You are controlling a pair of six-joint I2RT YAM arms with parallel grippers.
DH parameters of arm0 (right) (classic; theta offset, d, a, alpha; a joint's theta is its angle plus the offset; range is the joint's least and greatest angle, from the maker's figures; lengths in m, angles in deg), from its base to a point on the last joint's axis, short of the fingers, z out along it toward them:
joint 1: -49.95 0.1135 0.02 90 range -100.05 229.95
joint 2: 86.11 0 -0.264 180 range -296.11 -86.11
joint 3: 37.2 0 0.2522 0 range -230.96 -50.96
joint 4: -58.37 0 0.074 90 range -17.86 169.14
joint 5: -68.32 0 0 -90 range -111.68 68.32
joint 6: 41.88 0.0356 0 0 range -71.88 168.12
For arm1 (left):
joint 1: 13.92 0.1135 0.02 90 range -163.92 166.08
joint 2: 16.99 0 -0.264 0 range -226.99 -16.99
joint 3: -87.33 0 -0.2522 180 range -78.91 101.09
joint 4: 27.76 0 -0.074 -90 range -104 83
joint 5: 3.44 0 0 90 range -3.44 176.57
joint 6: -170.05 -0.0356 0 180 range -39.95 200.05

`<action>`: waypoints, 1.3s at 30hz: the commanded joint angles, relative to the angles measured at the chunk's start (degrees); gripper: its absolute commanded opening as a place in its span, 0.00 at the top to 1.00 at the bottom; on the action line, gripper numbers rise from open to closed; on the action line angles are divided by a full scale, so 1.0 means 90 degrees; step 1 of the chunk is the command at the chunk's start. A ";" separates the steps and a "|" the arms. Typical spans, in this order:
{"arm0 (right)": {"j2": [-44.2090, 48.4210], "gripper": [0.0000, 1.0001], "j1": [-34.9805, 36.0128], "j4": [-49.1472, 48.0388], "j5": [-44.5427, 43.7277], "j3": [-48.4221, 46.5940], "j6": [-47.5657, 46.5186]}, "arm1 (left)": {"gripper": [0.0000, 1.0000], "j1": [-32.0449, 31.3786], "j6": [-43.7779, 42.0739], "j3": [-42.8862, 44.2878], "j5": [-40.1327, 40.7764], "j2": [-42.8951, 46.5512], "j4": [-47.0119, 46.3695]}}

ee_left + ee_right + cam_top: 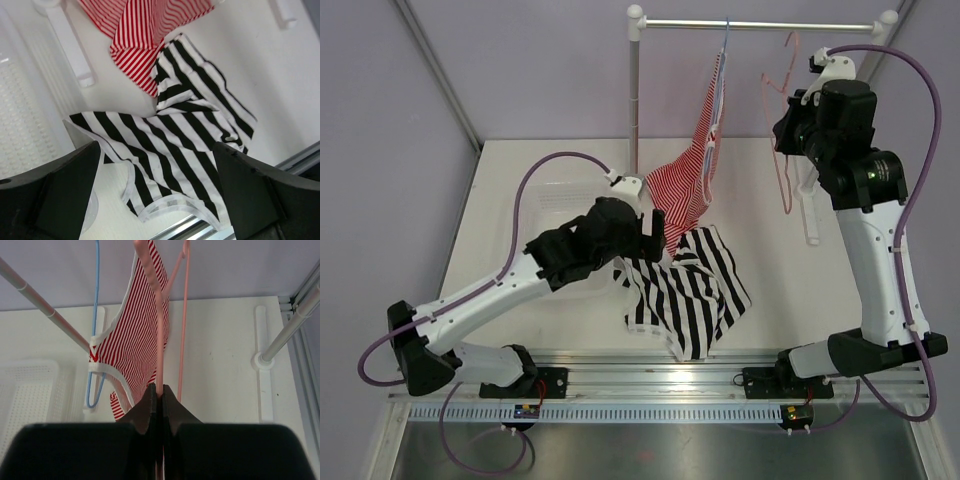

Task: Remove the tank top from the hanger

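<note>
The black-and-white striped tank top lies crumpled on the table, off the hanger; the left wrist view shows it folded over on itself. Just above its far left edge, my left gripper stands wide open with nothing between its fingers. The pink wire hanger hangs bare from my right gripper. My right gripper is shut on one of its thin pink wires, pinched at the fingertips of the right gripper.
A red-and-white striped garment hangs on a blue hanger from the rail, its hem reaching the table beside the tank top. A white perforated basket sits at the left. The rack pole stands behind it.
</note>
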 commanded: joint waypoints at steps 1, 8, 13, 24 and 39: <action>-0.0253 1.00 -0.0311 -0.0525 0.0162 -0.0493 -0.0250 | 0.01 -0.0080 -0.0241 0.0496 -0.0200 0.0574 0.0022; -0.0742 1.00 -0.0820 -0.0994 0.0708 -0.0797 -0.0446 | 0.01 -0.0100 -0.0465 0.0614 0.0667 0.1258 0.0811; -0.1074 1.00 -0.1006 -0.1296 0.0934 -0.0876 -0.0533 | 0.01 -0.0100 -0.0642 0.0371 0.0864 0.1844 0.1077; -0.1767 1.00 -0.1133 -0.1112 0.1117 -0.1685 -0.0592 | 0.01 -0.0187 -0.0749 -0.0176 0.0962 0.2567 0.1272; -0.2266 1.00 -0.1152 -0.1024 0.1226 -0.1735 -0.0290 | 0.01 -0.0334 -0.0808 -0.0226 0.1109 0.2460 0.1233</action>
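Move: The rail of the rack, where the pink hanger in the right gripper is headed, is about 20 cm ahead of that hand and 16 cm above. The red striped top hangs some 14 cm ahead, 14 cm left and 10 cm below; the rack's right post is roughly 19 cm ahead and 19 cm right. From the open left gripper, the tank top lies about 23 cm below, 8 cm right and 2 cm ahead, the basket 15 cm ahead, 21 cm left and 22 cm down. Keep the right fingers shut on the pink hanger and carry it forward about 12 cm towards the rail, easing slightly right early on and keeping nearly level. Meanwhile draw the empty, wide-open left gripper up and away from the tank top, then about 10 cm left and a little back, tilting its fingers up some 10 degrees and sinking slightly before stopping. ##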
